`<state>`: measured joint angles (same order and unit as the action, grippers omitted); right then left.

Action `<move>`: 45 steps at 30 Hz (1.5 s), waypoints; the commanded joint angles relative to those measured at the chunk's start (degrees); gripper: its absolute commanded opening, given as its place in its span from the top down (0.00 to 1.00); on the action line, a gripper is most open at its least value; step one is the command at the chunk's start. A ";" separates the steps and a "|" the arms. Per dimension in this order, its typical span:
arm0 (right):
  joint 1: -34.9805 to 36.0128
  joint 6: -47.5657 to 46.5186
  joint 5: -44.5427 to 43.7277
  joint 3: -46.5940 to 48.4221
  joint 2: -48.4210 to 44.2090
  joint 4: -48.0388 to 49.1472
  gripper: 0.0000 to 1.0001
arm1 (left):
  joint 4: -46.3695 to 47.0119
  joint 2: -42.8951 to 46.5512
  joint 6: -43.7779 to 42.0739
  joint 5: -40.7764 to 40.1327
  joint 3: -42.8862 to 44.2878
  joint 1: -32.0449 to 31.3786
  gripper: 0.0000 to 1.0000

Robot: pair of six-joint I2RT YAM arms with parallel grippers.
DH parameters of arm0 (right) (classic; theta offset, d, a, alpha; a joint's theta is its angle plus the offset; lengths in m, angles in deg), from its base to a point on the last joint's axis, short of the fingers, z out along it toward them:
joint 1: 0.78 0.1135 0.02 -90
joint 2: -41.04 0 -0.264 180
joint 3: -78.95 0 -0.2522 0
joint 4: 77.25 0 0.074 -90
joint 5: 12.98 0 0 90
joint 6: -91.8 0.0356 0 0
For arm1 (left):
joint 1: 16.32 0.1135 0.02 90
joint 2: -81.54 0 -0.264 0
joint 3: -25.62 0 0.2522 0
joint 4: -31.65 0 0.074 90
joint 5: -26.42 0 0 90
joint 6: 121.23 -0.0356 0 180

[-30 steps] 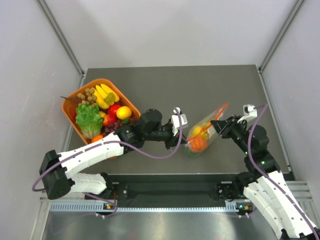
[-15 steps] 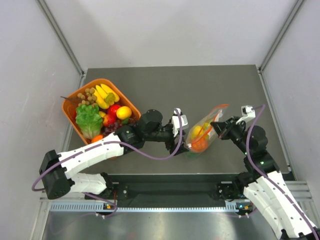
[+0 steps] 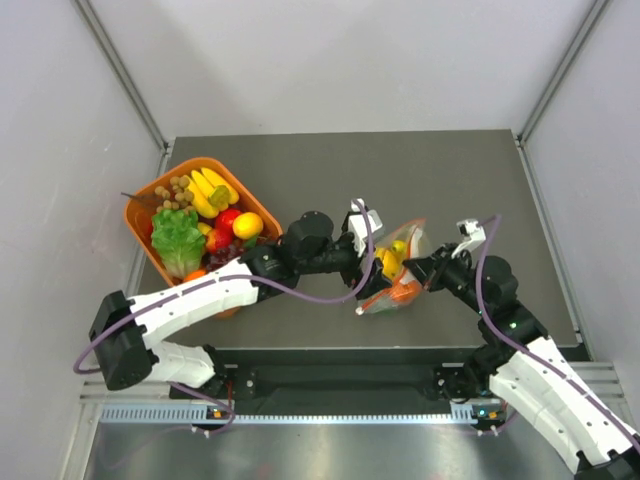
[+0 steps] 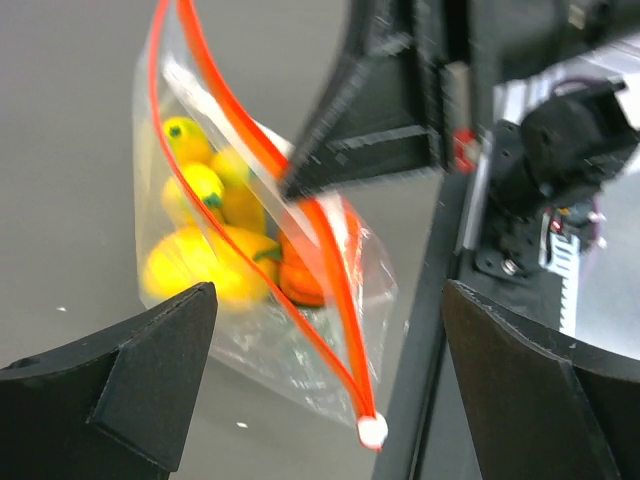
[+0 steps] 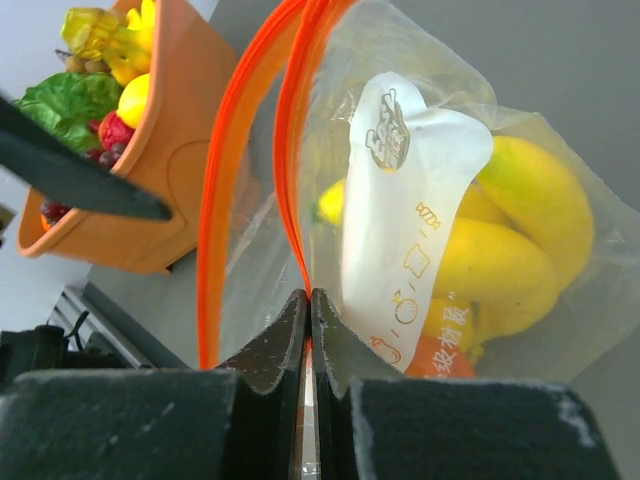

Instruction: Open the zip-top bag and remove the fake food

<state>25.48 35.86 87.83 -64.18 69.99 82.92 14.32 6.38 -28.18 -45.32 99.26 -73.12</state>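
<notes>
The zip-top bag (image 3: 395,275) is clear plastic with an orange-red zip strip, near the table's front edge. Inside are yellow bananas (image 4: 200,262) and an orange-red round fruit (image 4: 300,282); the green fruit is not plainly visible. My right gripper (image 3: 416,268) is shut on one side of the zip strip (image 5: 300,200); the two strips stand apart above its jaws (image 5: 309,295). The bananas (image 5: 520,250) show behind the bag's white label. My left gripper (image 3: 367,262) is wide open and empty at the bag's left side (image 4: 327,290). The white slider (image 4: 372,431) hangs at the strip's end.
An orange basket (image 3: 140,202) at the left holds lettuce (image 3: 178,240), bananas, grapes and other toy fruit; it also shows in the right wrist view (image 5: 175,150). The table's front edge and black rail (image 4: 450,300) lie just beside the bag.
My right gripper has pulled the bag left and toward the front edge. My left gripper has moved right, up against the bag. The bag's mouth has spread apart.
</notes>
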 commanded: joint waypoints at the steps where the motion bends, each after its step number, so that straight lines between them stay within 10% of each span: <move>1: 2.47 -0.40 -0.44 0.27 -0.21 3.17 1.00 | 3.75 -2.01 1.96 -4.89 3.49 -0.07 0.02; 12: 5.91 -0.40 0.00 0.44 -5.12 0.45 1.00 | 2.08 -5.70 6.09 -17.73 2.44 -0.16 0.18; 16: 6.08 -0.84 0.62 1.84 -6.71 -2.36 1.00 | 1.90 -6.84 7.23 -20.46 2.17 -0.25 0.71; 20: 6.17 -2.94 -3.75 5.09 -8.47 -8.16 1.00 | 1.64 -6.41 7.85 -23.17 2.44 -0.25 1.00; 34: 6.08 -11.47 -21.87 19.77 -7.42 -21.27 1.00 | -5.57 3.61 8.90 -32.85 5.16 0.28 1.00; 45: 6.00 -18.33 -30.14 30.32 0.57 -21.27 1.00 | -5.05 -3.33 9.96 -20.20 11.05 0.28 1.00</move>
<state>30.99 20.76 61.54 -38.54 69.84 60.06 6.97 4.59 -18.87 -70.17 108.68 -72.99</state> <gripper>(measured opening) 0.007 0.012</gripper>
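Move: The left hand, open, has the zip bag's free orange rim about 5 cm ahead, 2 cm to its right and 3 cm lower; the fake food in the bag lies some 4 cm ahead, 5 cm right and 7 cm below, and the white slider about 3 cm back, 1 cm left and 6 cm below. The right hand already pinches the other rim; from it the free rim is about 2 cm ahead, 4 cm left and 4 cm lower. The left hand reaches forward about 7 cm and sinks a little over the bag's free rim, turning some 30 degrees counter-clockwise while its fingers shut and pinch that rim, then lifts it about 7 cm, swinging left and partly back right. The right hand keeps its pinch on the opposite rim, first drawing back 3 cm and slightly left to present the mouth, then pulling right about 9 cm and up about 10 cm with a little forward, turning clockwise, away from the left hand to spread the mouth. ##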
